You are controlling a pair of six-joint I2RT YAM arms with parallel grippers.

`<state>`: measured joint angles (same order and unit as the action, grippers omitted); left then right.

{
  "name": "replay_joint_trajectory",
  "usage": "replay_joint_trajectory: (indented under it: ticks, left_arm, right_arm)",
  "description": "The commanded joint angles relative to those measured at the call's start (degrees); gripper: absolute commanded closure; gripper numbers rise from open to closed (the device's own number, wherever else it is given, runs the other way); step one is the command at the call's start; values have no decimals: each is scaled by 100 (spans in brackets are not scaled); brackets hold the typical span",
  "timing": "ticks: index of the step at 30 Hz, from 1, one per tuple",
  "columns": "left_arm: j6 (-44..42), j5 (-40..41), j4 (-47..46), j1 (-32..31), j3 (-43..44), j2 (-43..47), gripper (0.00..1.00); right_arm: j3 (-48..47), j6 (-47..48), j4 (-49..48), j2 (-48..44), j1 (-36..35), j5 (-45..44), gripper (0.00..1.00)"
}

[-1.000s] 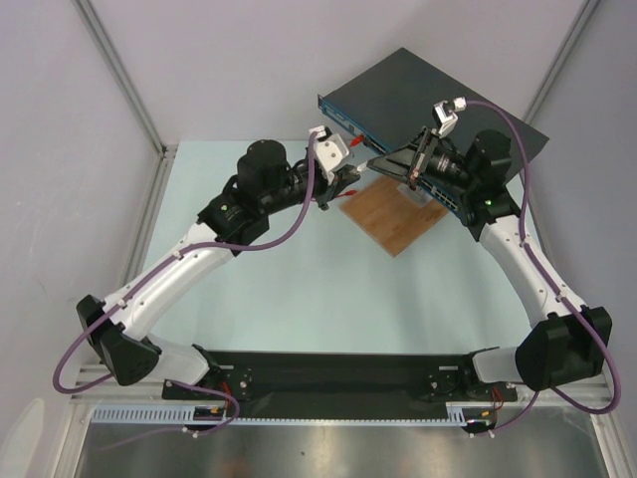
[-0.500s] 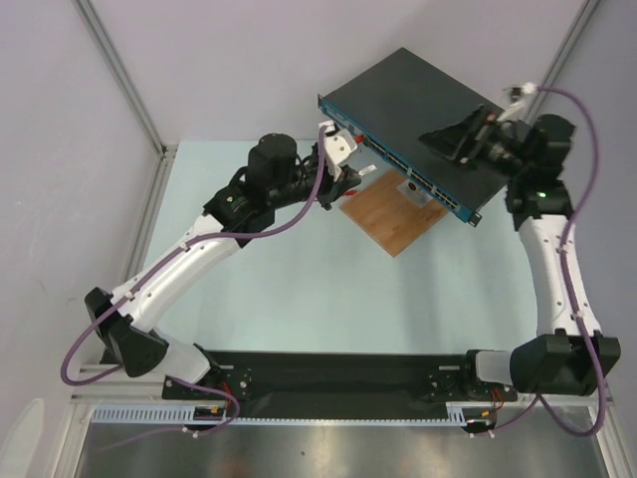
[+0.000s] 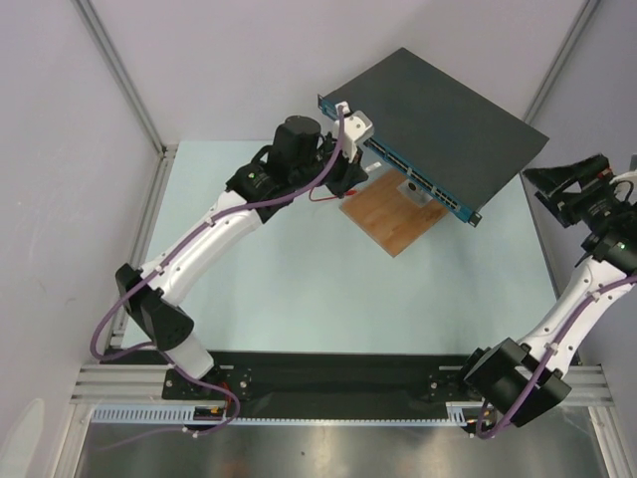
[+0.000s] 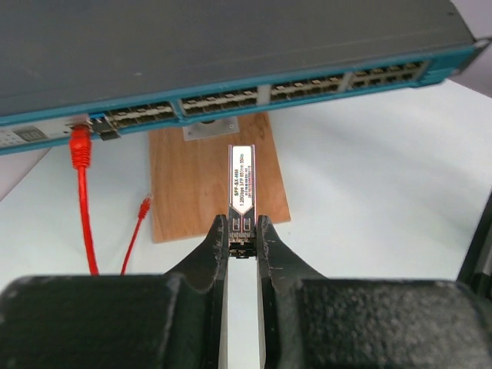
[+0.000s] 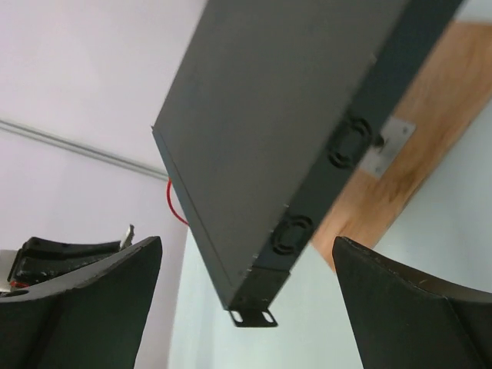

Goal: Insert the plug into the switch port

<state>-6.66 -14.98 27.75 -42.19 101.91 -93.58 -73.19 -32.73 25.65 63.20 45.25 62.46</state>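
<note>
The dark-grey switch [image 3: 438,110] sits tilted at the back, and its teal front face [image 4: 261,96] carries a row of ports. A thin red cable [image 4: 83,223] has one booted end seated in a port [image 4: 80,142] at the far left. Its other plug [image 4: 144,204] lies loose on the table. My left gripper [image 4: 242,227] is shut on a small grey metal module [image 4: 241,181], not on the plug, and points it at the port row from just short of it. My right gripper [image 5: 246,240] hangs wide open and empty beyond the switch's right corner [image 3: 537,187].
A brown wooden board [image 3: 393,217] with a small metal bracket [image 4: 210,129] lies under the switch's front edge. Frame posts and grey walls close in the back and both sides. The switch's side wall with two fan vents [image 5: 350,146] faces the right wrist.
My right gripper has opened and swung back from the switch front to the far right. My left arm has moved only a little, keeping the grey module near the port row.
</note>
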Motion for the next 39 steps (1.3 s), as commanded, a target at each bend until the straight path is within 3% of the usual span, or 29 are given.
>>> replay_joint_trajectory:
  ticks: [1,5,11,16,25,31,33,39]
  left_arm:
    - [235,329,-59,36,487,-230,100]
    - [165,487,-182,62,549,-494,100]
    - [208,575,-340,220,760,-819,100]
    - [147,628,-463,317,918,-1039,100]
    - [50,778,-674,361,1112,-1268,100]
    - [-20,953,-701,370,1200,-1461,100]
    - [-46,971,-709,370,1200,-1479,100]
    - [-64,1024,-718,396,1174,-1479,100]
  right_arm:
    - [392,268,565,192,-43,320,0]
    - [1069,-496,-706,158,-367,311,0]
    - [1500,-1068,-1719,192,-939,74,0]
    - [1588,-1235,-2011,368,-1291,-93,7]
    - [1632,-1464,-2266,527,-1388,-146,53]
    - [1650,-1526,-2284,501,-1388,-146,92]
    - [1641,-1552,-2284,483,-1388,-163,99]
    - [1641,-1666,-2345,456,-1388,-234,100]
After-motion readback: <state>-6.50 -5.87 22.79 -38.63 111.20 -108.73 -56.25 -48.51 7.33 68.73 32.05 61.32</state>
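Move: The switch port for the module held in the left fingers, the free one just right of the black module already plugged in, lies about 14 cm ahead of the left hand, 5 cm right and 6 cm lower. The black module sits roughly 2 cm farther out and 2 cm left of that port; the red plug, 3 cm out and 3 cm left of it. For the right hand, the switch's fan side is about 4 cm ahead, 6 cm left and 9 cm below, its metal ear some 3 cm nearer and 2 cm farther left. Forward about 10 cm goes the left hand towards the port, still pinching the module, sinking some 4 cm with a brief rise partway and swinging its tip about 10 degrees counter-clockwise to face the row. The right hand drops about 8 cm, then shifts 5 cm left and slightly forward, rolls its left side up, and closes its fingers on the switch's fan end, one on the top cover, one underneath, and holds. ##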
